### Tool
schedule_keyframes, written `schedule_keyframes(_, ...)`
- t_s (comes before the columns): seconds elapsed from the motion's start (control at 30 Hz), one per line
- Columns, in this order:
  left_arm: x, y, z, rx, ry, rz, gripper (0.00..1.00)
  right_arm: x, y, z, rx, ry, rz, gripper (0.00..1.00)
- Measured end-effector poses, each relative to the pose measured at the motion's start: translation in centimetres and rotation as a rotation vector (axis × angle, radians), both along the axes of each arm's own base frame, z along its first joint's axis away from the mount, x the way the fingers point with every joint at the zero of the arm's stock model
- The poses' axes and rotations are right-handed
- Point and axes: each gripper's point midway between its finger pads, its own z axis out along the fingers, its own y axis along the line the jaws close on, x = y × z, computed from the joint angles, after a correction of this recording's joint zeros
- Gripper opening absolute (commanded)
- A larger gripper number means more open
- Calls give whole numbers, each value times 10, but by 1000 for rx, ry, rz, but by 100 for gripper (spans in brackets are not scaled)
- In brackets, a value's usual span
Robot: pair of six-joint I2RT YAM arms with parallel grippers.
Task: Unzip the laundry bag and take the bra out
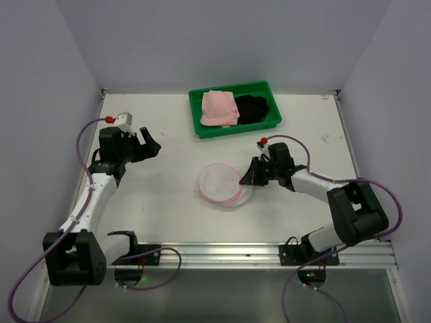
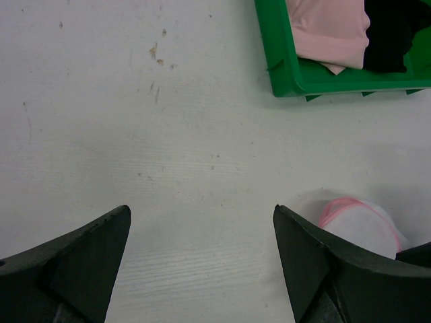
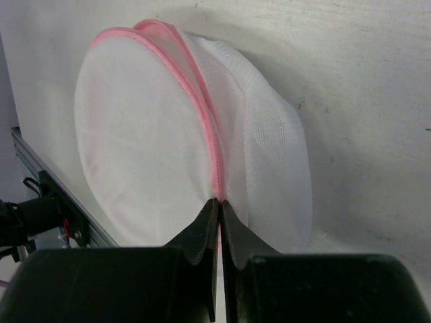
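The laundry bag [image 1: 222, 185] lies mid-table, a round white mesh pouch with pink trim, also seen in the left wrist view [image 2: 360, 222] and the right wrist view [image 3: 148, 134]. My right gripper [image 1: 246, 179] [image 3: 219, 202] is shut on the pink zipper edge [image 3: 202, 101] at the bag's right side. At the far end the two pink rims stand slightly apart. No bra shows through the mesh. My left gripper [image 1: 149, 145] [image 2: 202, 210] hangs open over bare table, left of the bag, holding nothing.
A green tray [image 1: 232, 129] [image 2: 279, 60] sits at the back centre. It holds a pink padded garment [image 1: 219, 108] [image 2: 326, 30] and a black garment [image 1: 252, 108] [image 2: 394, 33]. White walls enclose the table on three sides.
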Motion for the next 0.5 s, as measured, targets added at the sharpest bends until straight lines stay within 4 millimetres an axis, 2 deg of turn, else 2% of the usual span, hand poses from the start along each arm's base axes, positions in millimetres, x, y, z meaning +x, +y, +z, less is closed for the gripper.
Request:
schedule_keyframes(0.1,0,0,0,0,0,-1,90,0,1,2,6,3,-6,11)
schedule_keyframes(0.13,0,0,0,0,0,-1,90,0,1,3,9,0,-7,19)
schedule_keyframes(0.2,0,0,0,1,-1,-1,90,1,1,9,17,-9,-6,27)
schedule_keyframes(0.23,0,0,0,1,-2,-1,90,1,2,12,21,-16,-4,37)
schedule_keyframes(0.33,0,0,1,4,-5,0,90,4,4,29,38,-46,-1,48)
schedule_keyframes(0.43,0,1,2,5,-8,2,90,8,5,46,50,-82,-2,54)
schedule_keyframes(0.5,0,1,3,7,-11,5,91,9,4,57,52,-102,-8,61)
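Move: The right fingers are shut on the pink zip edge of the laundry bag, whose middle lies about 6 cm left, 1 cm back and 3 cm below. The green bin is roughly 24 cm ahead and 3 cm left, slightly lower; in it the pink cloth sits some 8 cm left of the hand and the black cloth 3 cm right, both also 24 cm ahead. From the left hand, the bag is about 25 cm right, 8 cm back and 13 cm below. Let go of the laundry bag's pink edge: spread the right fingers to about half their opening and, as they part, lift the gripper nearly straight up some 6 cm, clear of the mesh. Let the fingertips tilt up only slightly, about 5 degrees. ##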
